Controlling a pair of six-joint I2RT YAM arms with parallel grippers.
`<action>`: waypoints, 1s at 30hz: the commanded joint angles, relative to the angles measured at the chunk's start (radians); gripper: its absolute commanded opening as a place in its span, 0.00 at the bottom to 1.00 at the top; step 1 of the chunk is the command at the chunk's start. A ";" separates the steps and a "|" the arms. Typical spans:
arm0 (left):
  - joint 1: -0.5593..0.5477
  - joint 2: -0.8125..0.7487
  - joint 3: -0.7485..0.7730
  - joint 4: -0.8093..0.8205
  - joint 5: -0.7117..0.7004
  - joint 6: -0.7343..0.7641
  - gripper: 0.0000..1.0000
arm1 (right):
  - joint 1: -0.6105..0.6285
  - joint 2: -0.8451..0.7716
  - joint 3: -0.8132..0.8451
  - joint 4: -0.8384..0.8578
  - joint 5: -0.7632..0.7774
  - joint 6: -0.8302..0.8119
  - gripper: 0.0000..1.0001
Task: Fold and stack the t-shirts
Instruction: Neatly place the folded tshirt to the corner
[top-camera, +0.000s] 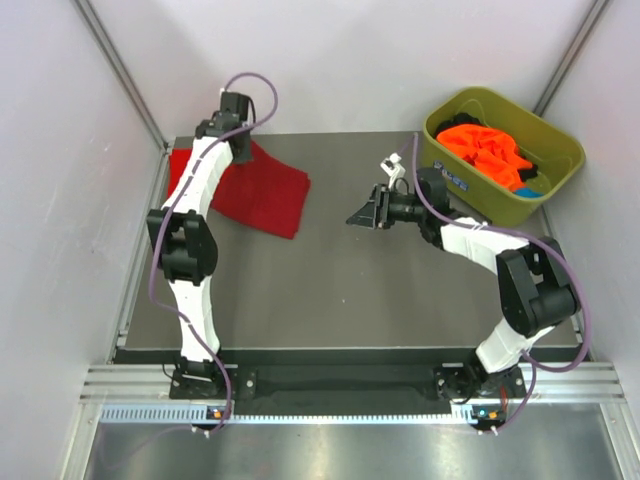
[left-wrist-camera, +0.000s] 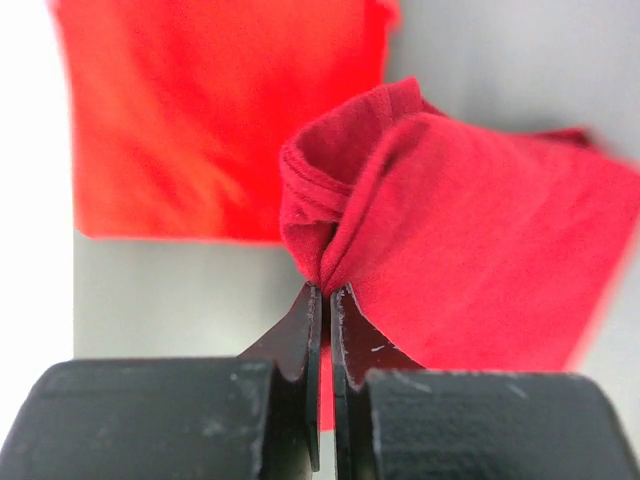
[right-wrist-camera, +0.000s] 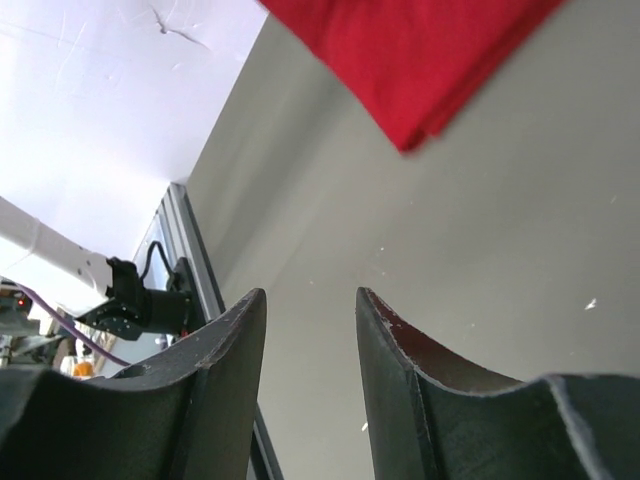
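A dark crimson t-shirt (top-camera: 262, 195) lies folded at the back left of the table, partly over a brighter red t-shirt (top-camera: 180, 168). My left gripper (top-camera: 238, 148) is over their far edge. In the left wrist view it (left-wrist-camera: 325, 292) is shut on a bunched fold of the crimson t-shirt (left-wrist-camera: 480, 250), with the brighter red t-shirt (left-wrist-camera: 220, 110) flat behind. Near the table's middle my right gripper (top-camera: 368, 212) hangs open and holds nothing. In its wrist view (right-wrist-camera: 310, 300) a corner of the crimson t-shirt (right-wrist-camera: 420, 60) shows ahead. Orange t-shirts (top-camera: 485, 150) are heaped in the tub.
An olive-green plastic tub (top-camera: 555, 140) stands at the back right corner, with something blue (top-camera: 530, 187) among the orange cloth. The dark table top (top-camera: 340, 290) is walled by white panels on the left, right and back.
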 joint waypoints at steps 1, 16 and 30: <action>0.019 0.044 0.165 0.002 -0.093 0.038 0.00 | -0.023 0.024 0.068 0.013 -0.010 -0.063 0.42; 0.143 0.142 0.310 0.131 -0.210 0.110 0.00 | -0.046 0.044 0.084 0.000 -0.021 -0.102 0.43; 0.384 0.262 0.169 0.378 -0.023 -0.091 0.00 | -0.057 0.052 0.090 -0.038 -0.013 -0.139 0.44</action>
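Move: The left hand grips the dark red t-shirt by its left edge; the shirt hangs beneath, its middle about 6 cm back, 3 cm right and 10 cm down. The bright red folded shirt to cover lies some 6 cm ahead, 16 cm left and 15 cm below; the table's far left corner is roughly 18 cm ahead and 33 cm left. From the right hand, the bright red shirt is about 25 cm ahead, 53 cm left and 15 cm lower. Up and forward first, by about 5 cm, then in a long sweep left towards the side wall, the left hand carries the dark red t-shirt across the bright red folded shirt, ending some 20 cm farther left and sinking back to near its starting height. The wrist swings counter-clockwise and the fingertips tip up a little, while the shut fingers keep their pinch on the shirt's edge. ##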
